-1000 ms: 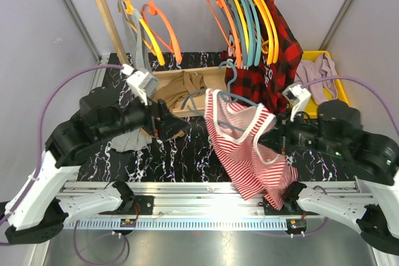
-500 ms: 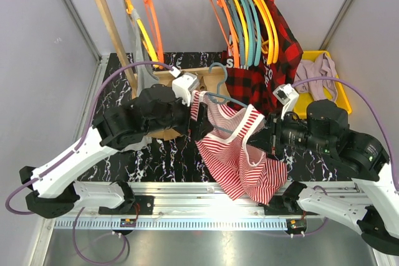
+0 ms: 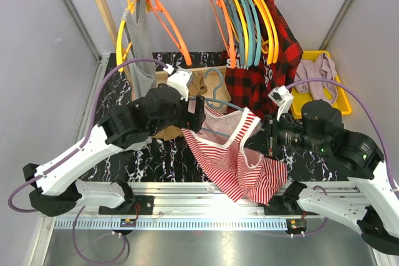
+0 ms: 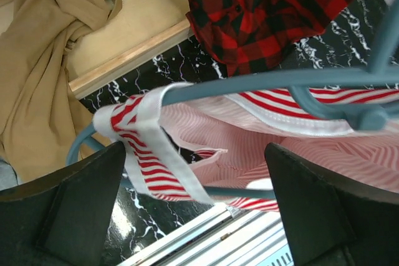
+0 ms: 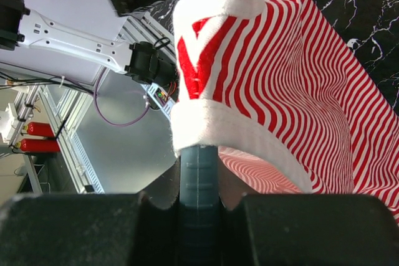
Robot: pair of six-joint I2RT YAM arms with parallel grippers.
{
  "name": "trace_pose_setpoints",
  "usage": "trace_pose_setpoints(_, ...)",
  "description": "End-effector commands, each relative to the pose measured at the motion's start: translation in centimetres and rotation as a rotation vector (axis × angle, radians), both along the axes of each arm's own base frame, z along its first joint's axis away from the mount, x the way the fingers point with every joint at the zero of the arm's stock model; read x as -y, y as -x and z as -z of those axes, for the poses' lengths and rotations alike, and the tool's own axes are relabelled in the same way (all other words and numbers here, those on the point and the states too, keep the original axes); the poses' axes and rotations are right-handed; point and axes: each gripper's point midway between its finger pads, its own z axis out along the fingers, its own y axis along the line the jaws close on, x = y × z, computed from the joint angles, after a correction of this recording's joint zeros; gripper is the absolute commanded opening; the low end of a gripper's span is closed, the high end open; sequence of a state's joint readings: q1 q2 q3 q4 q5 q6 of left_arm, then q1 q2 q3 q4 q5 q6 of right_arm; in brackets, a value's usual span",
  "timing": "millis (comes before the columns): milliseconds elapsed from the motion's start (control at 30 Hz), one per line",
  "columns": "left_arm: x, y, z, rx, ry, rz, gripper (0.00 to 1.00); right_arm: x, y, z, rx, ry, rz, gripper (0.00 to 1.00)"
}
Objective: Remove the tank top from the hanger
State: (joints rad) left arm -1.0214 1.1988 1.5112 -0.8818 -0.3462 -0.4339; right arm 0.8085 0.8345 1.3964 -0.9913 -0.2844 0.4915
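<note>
A red-and-white striped tank top hangs on a teal hanger held above the black marbled table. My right gripper is shut on the right end of the hanger, just below the white-edged strap. The left gripper is open at the top's left side. In the left wrist view its wide-apart fingers flank the left strap, which wraps the hanger's arm; they are not touching it.
A wooden rack at the back carries several coloured hangers, a grey top and a red plaid shirt. Tan cloth lies on the rack's base. A yellow bin holds a pinkish garment. An aluminium rail runs along the front.
My left arm has swung right from the rack's left side to the tank top's left strap, staying open. The right gripper has carried hanger and top a little leftward.
</note>
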Motion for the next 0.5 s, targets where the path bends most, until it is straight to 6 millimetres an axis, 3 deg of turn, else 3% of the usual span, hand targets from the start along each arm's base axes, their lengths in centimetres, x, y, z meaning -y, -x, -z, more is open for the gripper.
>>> trace_pose_setpoints(0, 0.6, -1.2, 0.0, 0.031, -0.023, -0.024, 0.93, -0.7, 0.0, -3.0, 0.079, -0.098, -0.028, 0.00)
trace_pose_setpoints(167, 0.3, -1.2, 0.5, 0.029, -0.047, -0.032, 0.73, 0.0, -0.4, -2.8, 0.092, -0.085, 0.012, 0.00)
trace_pose_setpoints(300, -0.2, -1.0, -0.4, 0.036, -0.024, -0.039, 0.26, 0.9, -0.8, -2.3, 0.096, -0.060, 0.067, 0.00)
trace_pose_setpoints(333, -0.5, -0.9, -0.5, 0.034, -0.029, -0.044, 0.09, 1.2, -0.9, -2.1, 0.098, -0.051, 0.085, 0.00)
trace_pose_setpoints(367, -0.7, -0.8, -0.7, 0.033, -0.024, -0.051, 0.00, 1.5, -1.0, -2.1, 0.100, -0.050, 0.098, 0.00)
trace_pose_setpoints(467, -2.1, -0.7, -1.0, 0.044, -0.037, -0.088, 0.00, 2.4, -0.8, -2.3, 0.111, -0.050, 0.126, 0.00)
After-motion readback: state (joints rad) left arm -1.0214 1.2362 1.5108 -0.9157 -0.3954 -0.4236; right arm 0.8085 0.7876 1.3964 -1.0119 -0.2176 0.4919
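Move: The near goal for the left hand, open around it, is the striped tank top's left strap, looped over the end of the blue-grey hanger about 2 cm ahead, straight in line sideways and 2 cm below. The other strap sits roughly 13 cm to the right of that hand and 3 cm back, the hanger's hook some 6 cm ahead and 6 cm right, both about level. From the right hand, gripping the hanger's other end, the left strap is about 18 cm left, 8 cm ahead and 5 cm lower. Down by about 2 cm and slightly forward, the left hand settles onto the striped tank top's left strap, then stays nearly in place while its wide-open fingers shut completely, pinching the strap's cloth just under the hanger arm. The right hand keeps its grip on the hanger's far end and, late on, draws about 1.5 cm to the right, away from the left hand. ##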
